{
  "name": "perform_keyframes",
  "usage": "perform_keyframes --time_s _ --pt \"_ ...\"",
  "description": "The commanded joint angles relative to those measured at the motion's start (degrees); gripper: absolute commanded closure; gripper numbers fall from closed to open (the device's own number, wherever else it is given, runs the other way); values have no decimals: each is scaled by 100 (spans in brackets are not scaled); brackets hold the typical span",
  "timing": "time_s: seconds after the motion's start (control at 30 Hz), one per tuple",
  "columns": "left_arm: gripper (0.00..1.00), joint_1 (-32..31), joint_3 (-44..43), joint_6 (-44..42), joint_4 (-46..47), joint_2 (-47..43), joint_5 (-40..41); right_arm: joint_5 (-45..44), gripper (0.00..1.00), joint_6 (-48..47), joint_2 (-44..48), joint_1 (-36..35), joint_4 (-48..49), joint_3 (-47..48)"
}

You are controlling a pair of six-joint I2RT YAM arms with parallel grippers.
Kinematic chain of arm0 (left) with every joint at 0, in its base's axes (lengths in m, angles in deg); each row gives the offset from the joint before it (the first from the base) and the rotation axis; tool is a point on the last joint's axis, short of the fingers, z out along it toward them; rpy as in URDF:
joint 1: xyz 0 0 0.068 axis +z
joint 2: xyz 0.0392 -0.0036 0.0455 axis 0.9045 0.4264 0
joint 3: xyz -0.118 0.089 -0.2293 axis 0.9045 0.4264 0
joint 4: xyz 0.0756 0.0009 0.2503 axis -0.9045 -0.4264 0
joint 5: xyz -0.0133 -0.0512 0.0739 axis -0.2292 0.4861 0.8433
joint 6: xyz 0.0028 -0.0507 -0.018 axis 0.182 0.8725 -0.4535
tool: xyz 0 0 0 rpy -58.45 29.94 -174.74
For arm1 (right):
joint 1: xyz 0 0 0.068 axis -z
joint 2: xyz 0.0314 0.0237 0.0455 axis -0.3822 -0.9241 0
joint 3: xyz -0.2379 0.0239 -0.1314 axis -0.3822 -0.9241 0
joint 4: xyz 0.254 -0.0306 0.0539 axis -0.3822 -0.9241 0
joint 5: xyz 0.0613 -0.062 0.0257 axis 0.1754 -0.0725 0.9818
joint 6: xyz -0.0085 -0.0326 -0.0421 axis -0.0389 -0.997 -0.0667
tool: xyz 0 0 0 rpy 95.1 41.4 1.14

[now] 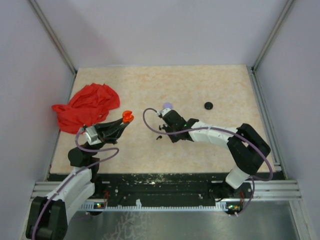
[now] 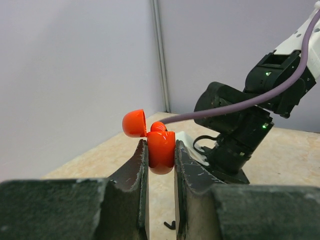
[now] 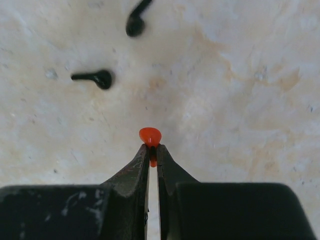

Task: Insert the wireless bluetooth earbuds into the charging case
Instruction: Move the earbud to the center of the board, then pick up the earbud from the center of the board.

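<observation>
My left gripper (image 2: 161, 156) is shut on the body of the orange charging case (image 2: 161, 149), held above the table with its lid (image 2: 134, 123) flipped open. From above, the case (image 1: 127, 116) sits at the tips of the left gripper (image 1: 123, 121). My right gripper (image 3: 152, 149) is shut on a tiny reddish-orange earbud (image 3: 150, 136), its round head poking out past the fingertips, just over the tabletop. Two black earbuds (image 3: 100, 78) (image 3: 135, 24) lie loose on the table ahead of it. In the top view the right gripper (image 1: 163, 131) points down near those black bits (image 1: 159, 137).
A crumpled red cloth (image 1: 87, 107) lies at the left, behind the left arm. A round black disc (image 1: 208, 105) rests at the back right, and a small purple object (image 1: 167, 106) sits just behind the right wrist. The right arm (image 2: 235, 135) looms close ahead of the case.
</observation>
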Motion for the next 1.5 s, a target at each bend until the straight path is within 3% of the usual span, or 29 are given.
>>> perform_keyframes --time_s 0.0,0.33,0.83,1.47 --pt "100 39 -154 114 194 7 -105 -111 94 487 517 50 -477 -309" --pt "100 39 -168 143 227 27 -127 270 91 891 347 48 -976 -485" --pt "100 39 -163 148 227 3 -154 320 66 749 -224 77 -1118 -44" --pt "100 39 -167 162 238 40 -171 214 71 769 -462 95 -1373 137"
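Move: My right hand already holds the orange earbud some 4 cm above the board; the bare spot for it lies about 5 cm back and 4 cm to the right. One black earbud lies roughly 5 cm to my right hand's left, level with it, the other about 4 cm left and 4 cm ahead; the purple case is some 13 cm ahead, 1 cm left. From my left hand that spot is about 22 cm right, 1 cm ahead and 28 cm below. I carry the orange earbud back and to the right, away from the black earbuds, about 7 cm across while sinking some 3.5 cm to the board and steepening the fingers by roughly 15 degrees. Down there I open my right fingers to let go, then ease a little forward and left, staying low with the fingers open around the earbud. ##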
